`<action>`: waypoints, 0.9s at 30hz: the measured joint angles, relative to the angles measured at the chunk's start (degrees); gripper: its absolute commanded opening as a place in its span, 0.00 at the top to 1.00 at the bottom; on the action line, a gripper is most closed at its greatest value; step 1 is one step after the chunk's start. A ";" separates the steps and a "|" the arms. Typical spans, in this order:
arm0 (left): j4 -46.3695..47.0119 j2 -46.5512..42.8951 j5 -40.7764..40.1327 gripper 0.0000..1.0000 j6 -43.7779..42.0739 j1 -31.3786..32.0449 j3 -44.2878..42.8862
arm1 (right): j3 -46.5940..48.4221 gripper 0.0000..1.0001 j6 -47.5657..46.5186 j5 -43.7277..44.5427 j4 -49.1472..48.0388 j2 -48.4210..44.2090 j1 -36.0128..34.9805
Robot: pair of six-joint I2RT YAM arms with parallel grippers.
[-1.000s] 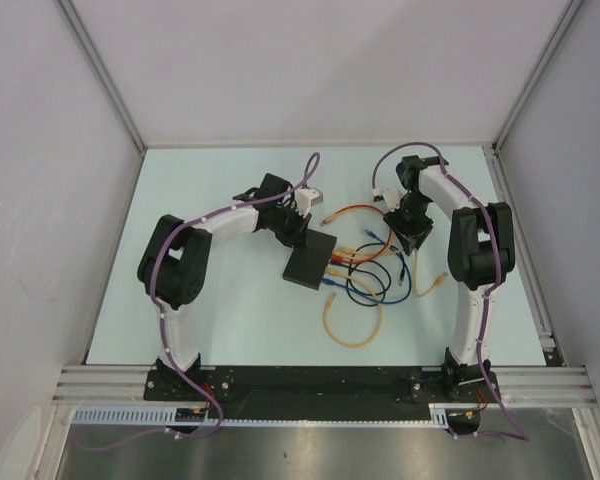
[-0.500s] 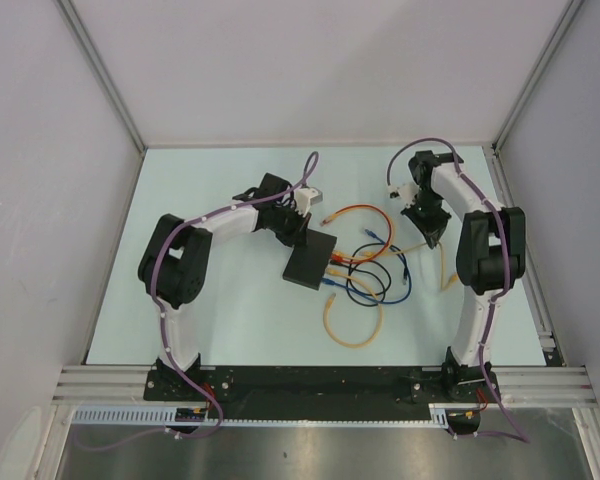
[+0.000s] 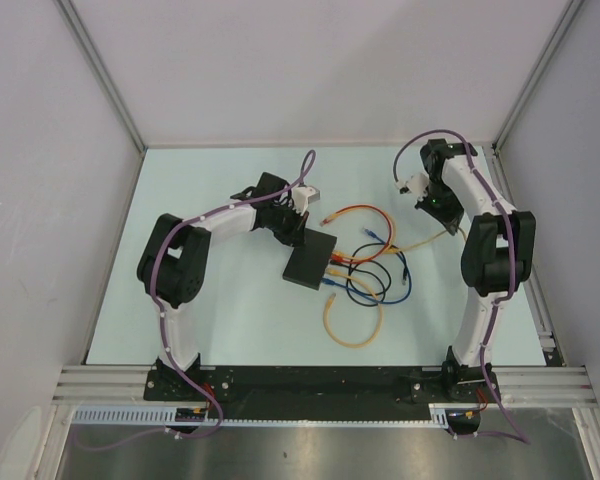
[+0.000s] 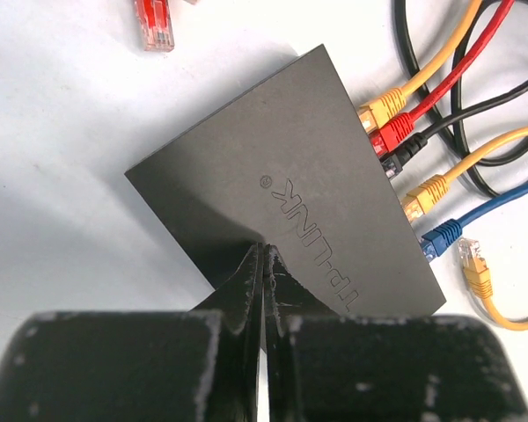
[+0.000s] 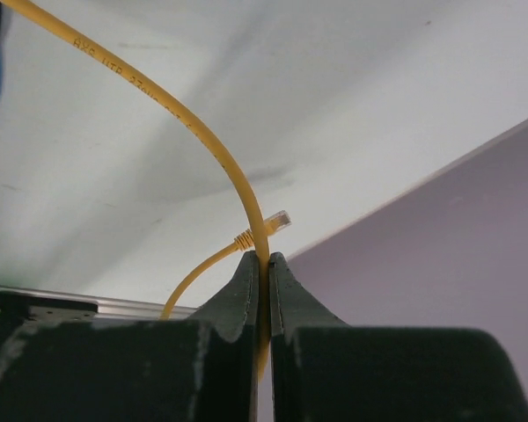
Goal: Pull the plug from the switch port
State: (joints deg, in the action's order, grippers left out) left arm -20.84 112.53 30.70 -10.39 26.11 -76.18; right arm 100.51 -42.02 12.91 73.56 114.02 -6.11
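The flat black switch point(image 3: 311, 263) lies mid-table; it fills the left wrist view point(image 4: 290, 176) with several plugs in its right side: yellow point(image 4: 378, 107), red point(image 4: 394, 134), black point(image 4: 405, 158), yellow point(image 4: 427, 188), blue point(image 4: 440, 236). My left gripper point(image 3: 298, 232) is shut, its tips point(image 4: 264, 252) at the switch's left edge. My right gripper point(image 3: 447, 222) stands near the far right corner, shut point(image 5: 265, 257) on a yellow cable point(image 5: 202, 132). That cable's free plug point(image 5: 278, 221) hangs just beyond the fingertips. The cable stretches leftward toward the switch point(image 3: 410, 243).
Loops of black, blue, red and yellow cable point(image 3: 370, 280) lie right of the switch. A loose red plug point(image 4: 154, 22) and a loose yellow plug point(image 4: 475, 264) lie on the table. The grey side wall point(image 5: 440, 290) is close to the right gripper.
My right gripper has moved back and to the right toward the wall, drawing the yellow cable out with it. The left gripper and the switch have stayed put.
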 measured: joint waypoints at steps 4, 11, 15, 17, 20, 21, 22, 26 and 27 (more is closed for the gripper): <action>0.15 0.00 0.00 0.99 0.07 0.00 0.00 | 0.33 1.00 -3.89 1.95 0.72 0.22 0.39; 0.26 0.00 0.07 0.99 0.04 -0.13 0.00 | 17.73 1.00 -7.37 -0.02 3.43 6.05 4.76; 0.35 0.00 0.13 0.99 0.07 -0.26 0.00 | 35.78 1.00 -4.46 -4.42 2.89 13.18 10.69; 0.33 0.00 0.13 0.98 0.07 -0.33 0.00 | 40.54 1.00 -2.14 -6.05 1.55 15.96 13.16; 0.09 0.00 0.15 0.98 0.07 -0.42 -0.04 | 39.43 1.00 1.86 -8.35 1.22 17.27 15.52; 0.00 0.00 0.15 0.98 0.07 -0.48 -0.07 | 37.99 1.00 3.45 -9.53 1.27 17.70 15.87; -0.20 0.00 0.15 0.98 0.07 -0.50 -0.13 | 37.22 1.00 4.61 -10.25 1.20 18.18 15.89; -0.98 0.00 0.15 0.97 0.00 -0.74 -0.24 | 37.90 0.84 10.71 -14.34 0.13 23.54 15.30; -1.14 0.00 0.17 0.96 0.00 -0.76 -0.24 | 38.60 0.51 11.89 -14.99 -0.17 24.79 15.17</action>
State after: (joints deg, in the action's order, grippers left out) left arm -21.98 112.53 30.87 -10.39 25.34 -76.42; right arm 139.11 -30.13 -2.09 73.38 138.80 9.06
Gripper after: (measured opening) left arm 0.023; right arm 0.034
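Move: The right hand, up over the right side of the table, grips the loose yellow cable and takes it to bare table about 13 cm ahead, 7 cm to its right and 11 cm below. The cable's trailing end is some 15 cm left and 5 cm back; the blue cable coil is about 13 cm left and 11 cm back, and the switch roughly 32 cm left and 8 cm back. From the left hand that bare spot is about 40 cm right and 13 cm ahead. With its fingers kept shut on the yellow cable, the right hand sweeps about 13 cm forward and some 7 cm to the right, away from the switch and the blue coil, arching up 7 cm on the way and then sinking about 9 cm towards the bare far-right part of the table while easing back left a little. As it goes the wrist swings some 25 degrees clockwise and the fingertips tilt forward, while the left hand stays practically still, its closed fingertips still resting on the switch. ##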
